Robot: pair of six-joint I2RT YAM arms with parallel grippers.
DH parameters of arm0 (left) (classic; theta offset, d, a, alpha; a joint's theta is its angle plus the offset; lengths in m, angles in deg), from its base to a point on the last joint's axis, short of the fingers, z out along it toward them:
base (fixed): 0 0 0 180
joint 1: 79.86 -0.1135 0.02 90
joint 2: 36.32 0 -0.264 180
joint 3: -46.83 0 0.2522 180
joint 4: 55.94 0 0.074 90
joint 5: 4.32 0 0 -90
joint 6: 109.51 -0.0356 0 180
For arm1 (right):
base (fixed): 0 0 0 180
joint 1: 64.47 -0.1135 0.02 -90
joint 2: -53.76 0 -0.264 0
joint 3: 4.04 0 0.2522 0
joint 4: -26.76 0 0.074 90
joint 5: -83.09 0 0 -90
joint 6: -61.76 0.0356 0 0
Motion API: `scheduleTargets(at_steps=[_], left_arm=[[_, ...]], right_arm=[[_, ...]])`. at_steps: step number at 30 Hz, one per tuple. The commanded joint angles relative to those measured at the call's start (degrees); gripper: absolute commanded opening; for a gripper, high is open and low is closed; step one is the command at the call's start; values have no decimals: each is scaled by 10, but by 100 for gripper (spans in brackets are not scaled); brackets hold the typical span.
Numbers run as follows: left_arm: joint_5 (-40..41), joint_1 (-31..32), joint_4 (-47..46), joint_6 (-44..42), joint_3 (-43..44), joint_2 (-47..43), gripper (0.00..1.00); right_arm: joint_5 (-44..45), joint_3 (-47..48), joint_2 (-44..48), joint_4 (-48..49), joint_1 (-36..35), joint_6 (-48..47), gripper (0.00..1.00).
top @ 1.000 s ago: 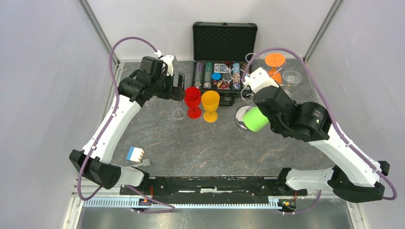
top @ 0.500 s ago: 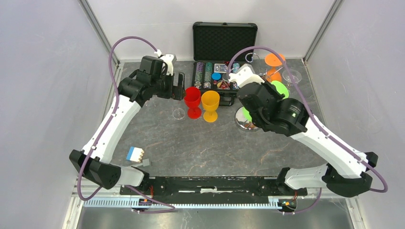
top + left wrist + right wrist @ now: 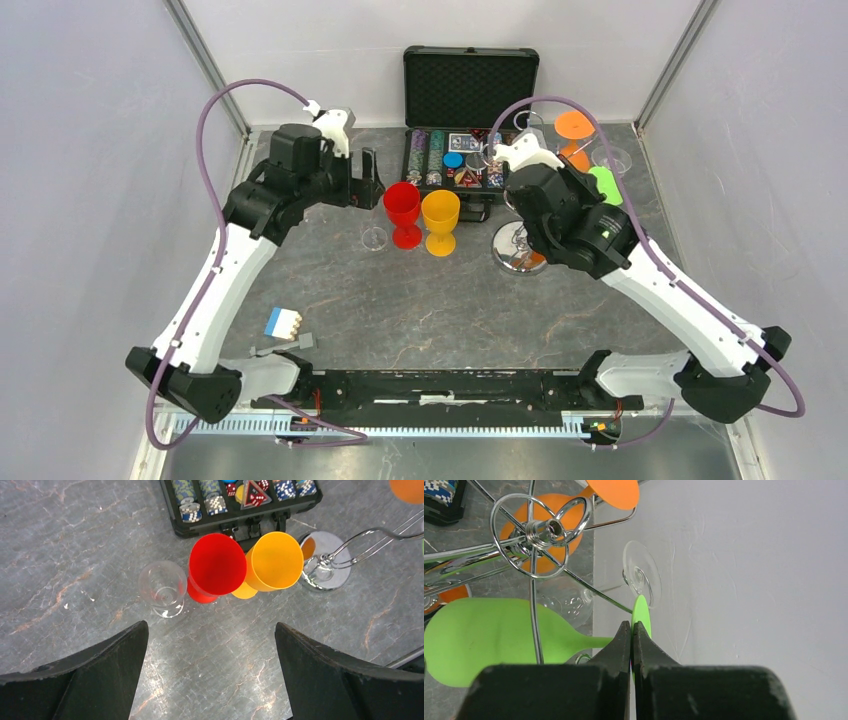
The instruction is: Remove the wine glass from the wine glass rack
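My right gripper [image 3: 632, 625] is shut on the flat foot of a lime green wine glass [image 3: 484, 640], which hangs upside down with its bowl below the foot. A wire arm of the silver wine glass rack [image 3: 544, 529] crosses in front of the bowl. From above, only the green foot [image 3: 604, 186] shows beside my right wrist, behind the rack's shiny round base [image 3: 520, 252]. An orange glass [image 3: 541, 535] and a clear glass [image 3: 641, 572] hang on the rack. My left gripper [image 3: 211, 630] is open and holds nothing, hovering above bare table near the standing glasses.
A red glass [image 3: 403, 212], a yellow-orange glass [image 3: 440, 220] and a small clear glass [image 3: 374, 238] stand left of the rack. The open black case with poker chips [image 3: 470, 150] sits at the back. A blue-and-white block [image 3: 283, 322] lies front left. The white wall [image 3: 749, 580] is close on the right.
My right arm has moved the green glass a little towards the back. The left arm has risen slightly.
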Motion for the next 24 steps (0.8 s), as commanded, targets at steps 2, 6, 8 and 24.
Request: scheduleTargets(at_steps=[2,6,8,24], left_arm=[[-11,0,-70,26,-15,-45,100],[-61,0,-112,55,-31,-70,100],[-94,0,-129,68,-38,-80,100],[-202,0,-151,123,-68,-119,100]], right_arm=[[-21,7,49,-19,1,39,0],[-95,-2,98,-36,1,74,0],[-119,-11,130,-38,1,84,0],[-426,-62,243,45,1,82,0]])
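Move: My right hand already pinches the green wine glass's foot; the glass's middle hangs about 8 cm below my fingers, 1 cm left. The rack's hub is roughly 5 cm ahead and 6 cm left at finger height, the orange glass 11 cm ahead, 2 cm left and 8 cm down. From my left hand, the green glass is some 33 cm right, 3 cm back and 3 cm lower; the red glass stands about 4 cm ahead, 5 cm right, 21 cm below. Keeping the green glass's foot pinched, I draw my right hand back about 6 cm from the rack's hub, swinging right and slightly up, then left again and down, while the wrist rolls its left side up and turns counter-clockwise. My empty left hand, still open, rises some 6 cm, easing back and right, rolling its left side down and turning clockwise towards the green glass. ##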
